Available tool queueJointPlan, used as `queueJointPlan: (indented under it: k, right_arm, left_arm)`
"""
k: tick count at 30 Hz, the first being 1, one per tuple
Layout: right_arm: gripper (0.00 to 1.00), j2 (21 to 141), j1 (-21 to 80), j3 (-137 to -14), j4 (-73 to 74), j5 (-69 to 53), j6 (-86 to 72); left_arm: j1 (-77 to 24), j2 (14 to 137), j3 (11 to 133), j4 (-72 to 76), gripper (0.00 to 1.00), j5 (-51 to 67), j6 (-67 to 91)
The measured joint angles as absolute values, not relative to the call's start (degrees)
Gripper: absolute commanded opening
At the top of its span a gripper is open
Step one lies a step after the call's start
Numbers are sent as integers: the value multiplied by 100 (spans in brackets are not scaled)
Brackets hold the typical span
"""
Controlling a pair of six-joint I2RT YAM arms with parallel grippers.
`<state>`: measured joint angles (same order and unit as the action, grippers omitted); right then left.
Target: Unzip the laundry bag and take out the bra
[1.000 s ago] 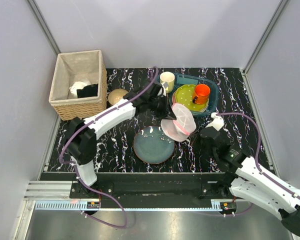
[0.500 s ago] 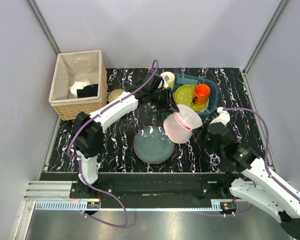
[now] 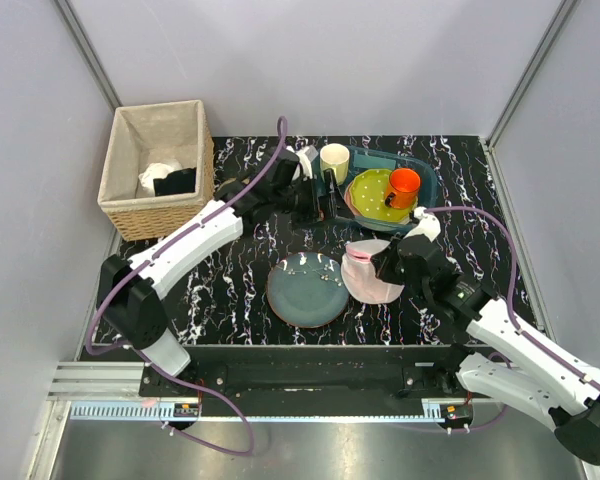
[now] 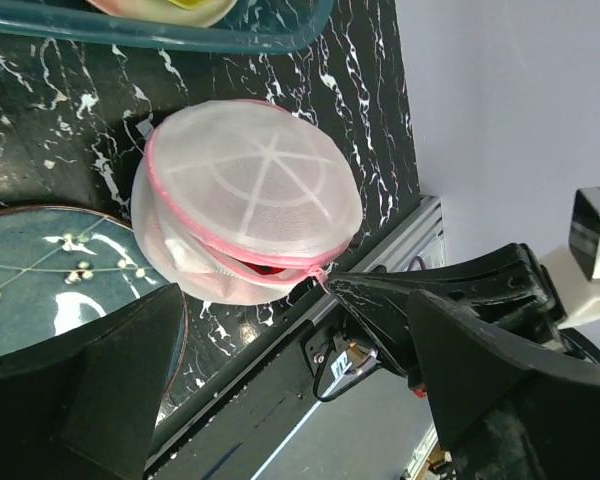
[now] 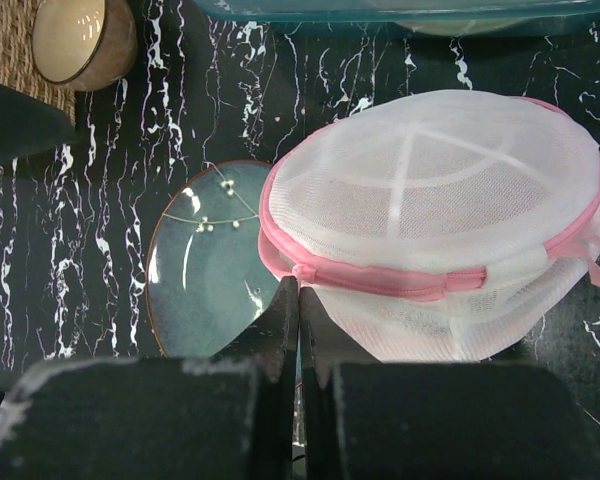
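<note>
The laundry bag (image 3: 373, 275), a round white mesh pouch with pink zip trim, lies tilted on the table next to the blue-grey plate (image 3: 307, 288). My right gripper (image 5: 300, 288) is shut on the pink zip pull (image 5: 303, 271) at the bag's (image 5: 440, 205) edge. A sliver of the red bra (image 4: 263, 268) shows through a short gap in the zip. My left gripper (image 3: 318, 200) hangs open behind the bag and apart from it, holding nothing. Its dark fingers (image 4: 80, 400) frame the bag (image 4: 245, 205) in the left wrist view.
A teal tub (image 3: 428, 195) at the back holds stacked plates and an orange cup (image 3: 403, 185). A cream cup (image 3: 334, 157) stands inside it. The wicker basket (image 3: 158, 165) at the back left holds white and black cloth.
My left gripper opened, let go of the bag and drew back. The bag sank toward the table's near side. My right gripper stayed shut and moved left with it.
</note>
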<state>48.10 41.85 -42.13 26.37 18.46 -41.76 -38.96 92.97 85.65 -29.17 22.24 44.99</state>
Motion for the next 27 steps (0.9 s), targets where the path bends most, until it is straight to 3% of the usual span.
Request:
queueJointPlan:
  k: [14, 21, 22, 26, 27]
  right_arm:
    - [0, 4678, 4185, -4123, 2539, 1833, -4178]
    - [0, 4482, 4185, -3994, 2604, 1831, -4200]
    - [0, 4464, 4185, -3979, 2609, 1828, -4204]
    - [0, 4412, 4185, -3924, 2641, 1828, -4222]
    - [0, 4397, 4185, -3911, 2644, 1831, -4226]
  left_arm:
    - [-4283, 9935, 6862, -1070, 91, 2729, 6305]
    - [-4270, 10235, 6742, 110, 84, 3015, 7225]
    - [-4268, 10280, 6742, 202, 80, 3020, 7301]
    - [-4268, 10431, 6781, 366, 42, 3022, 7502]
    - [-4270, 10479, 6803, 388, 17, 3024, 7524]
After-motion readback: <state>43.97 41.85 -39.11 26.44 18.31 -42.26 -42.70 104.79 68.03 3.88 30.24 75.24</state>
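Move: The laundry bag, pinched by the right hand at its pink zipper, has its middle roughly 13 cm to the left hand's right, 4 cm back and 13 cm below; from the right hand it lies about 3 cm ahead, 4 cm right and 5 cm below. The blue plate is some 8 cm back, 5 cm left and 21 cm below the left hand; the teal tray's middle is about 16 cm ahead, 11 cm right and 19 cm below it. The left hand drops about 10 cm with its fingers wide open, first drawing a little back and right, then runs on level to the right and slightly forward towards the bag's pink rim beside the right fingertips, while the wrist tips some 25 degrees farther down and rolls its left side lower. At the end its fingers start closing, to a bit over half open, with the lid's edge between them, while the right hand keeps its shut pinch at the zipper, easing only about 1 cm back and down. ##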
